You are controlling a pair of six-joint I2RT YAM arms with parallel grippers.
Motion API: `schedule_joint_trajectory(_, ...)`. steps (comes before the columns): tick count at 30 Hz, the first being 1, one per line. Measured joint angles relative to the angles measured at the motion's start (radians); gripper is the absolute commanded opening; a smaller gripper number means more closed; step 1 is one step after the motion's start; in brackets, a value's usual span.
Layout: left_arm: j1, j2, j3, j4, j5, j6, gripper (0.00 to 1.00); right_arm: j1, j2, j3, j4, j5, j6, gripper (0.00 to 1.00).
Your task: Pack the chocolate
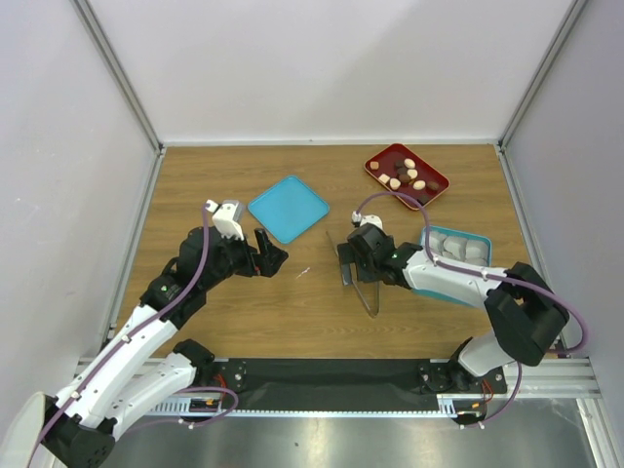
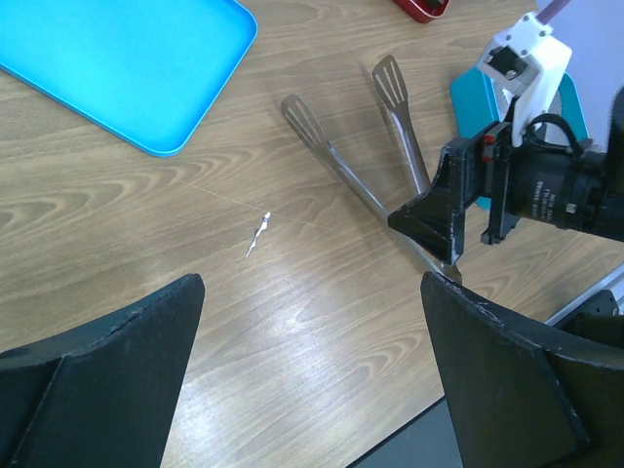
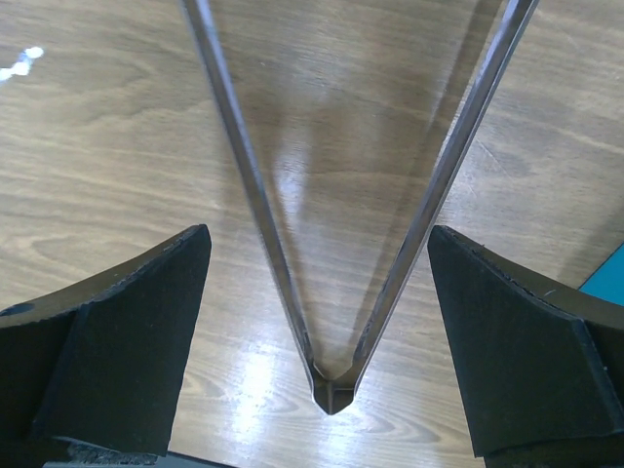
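The chocolate [image 1: 405, 174] is several small brown, tan and cream pieces lying in a dark red tray [image 1: 432, 182] at the back right. A teal box [image 1: 480, 238] with pale compartments stands on the right, behind my right arm. Metal tongs [image 1: 359, 283] lie spread on the wood at mid-table. My right gripper [image 1: 348, 263] is open above them. In the right wrist view the tongs' hinge [image 3: 331, 390] lies between its fingers [image 3: 127, 341] without touching them. My left gripper [image 1: 270, 255] is open and holds nothing; it hangs over bare wood left of the tongs [image 2: 341, 171].
A flat teal lid [image 1: 288, 208] lies at the back left of centre, seen also as the teal lid [image 2: 117, 58] in the left wrist view. A small white scrap [image 2: 258, 234] lies on the wood between lid and tongs. White walls enclose the table.
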State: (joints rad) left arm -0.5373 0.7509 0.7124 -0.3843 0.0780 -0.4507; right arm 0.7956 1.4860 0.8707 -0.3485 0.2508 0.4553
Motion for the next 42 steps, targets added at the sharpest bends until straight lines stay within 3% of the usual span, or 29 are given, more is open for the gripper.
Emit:
schedule_joint_trajectory(14,0.0,0.003,0.0,0.0,0.0,0.0,1.0,-0.026,0.108,-0.013,0.042,-0.005,0.008,0.99)
schedule_joint_trajectory(34,0.0,0.008,0.0,0.0,-0.006,0.0,1.0,-0.027,0.126,-0.024,0.105,0.003,-0.006,0.88)
schedule_joint_trajectory(38,0.0,0.008,0.0,0.0,-0.008,0.0,1.0,-0.027,0.126,-0.002,0.042,-0.019,-0.009,0.79)
schedule_joint_trajectory(42,0.0,0.008,0.0,-0.01,-0.02,0.001,1.0,-0.023,0.125,0.106,-0.14,-0.06,-0.028,0.74)
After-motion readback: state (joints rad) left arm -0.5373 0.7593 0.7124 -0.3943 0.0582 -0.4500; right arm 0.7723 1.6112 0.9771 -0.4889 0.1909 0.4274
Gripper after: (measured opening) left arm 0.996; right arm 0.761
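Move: Just under the right hand, some 5 cm down, lie the metal tongs, their middle about 2 cm ahead and 1 cm left, hinge end towards the robot. From that hand, the white scrap lies about 12 cm left and 1 cm ahead; the turquoise box some 20 cm right and 2 cm ahead; the blue tray roughly 16 cm ahead and 16 cm left. From the left hand, the tongs' middle is some 17 cm right, 5 cm ahead and 20 cm below. Sinking about 4 cm, the right hand brings its open fingers down astride the tongs' two legs and creeps 1 cm forward. The fingers then close by roughly a quarter until a pad meets each leg from outside, and with that grip the hand starts up some 2 cm while drawing back nearly as far. ##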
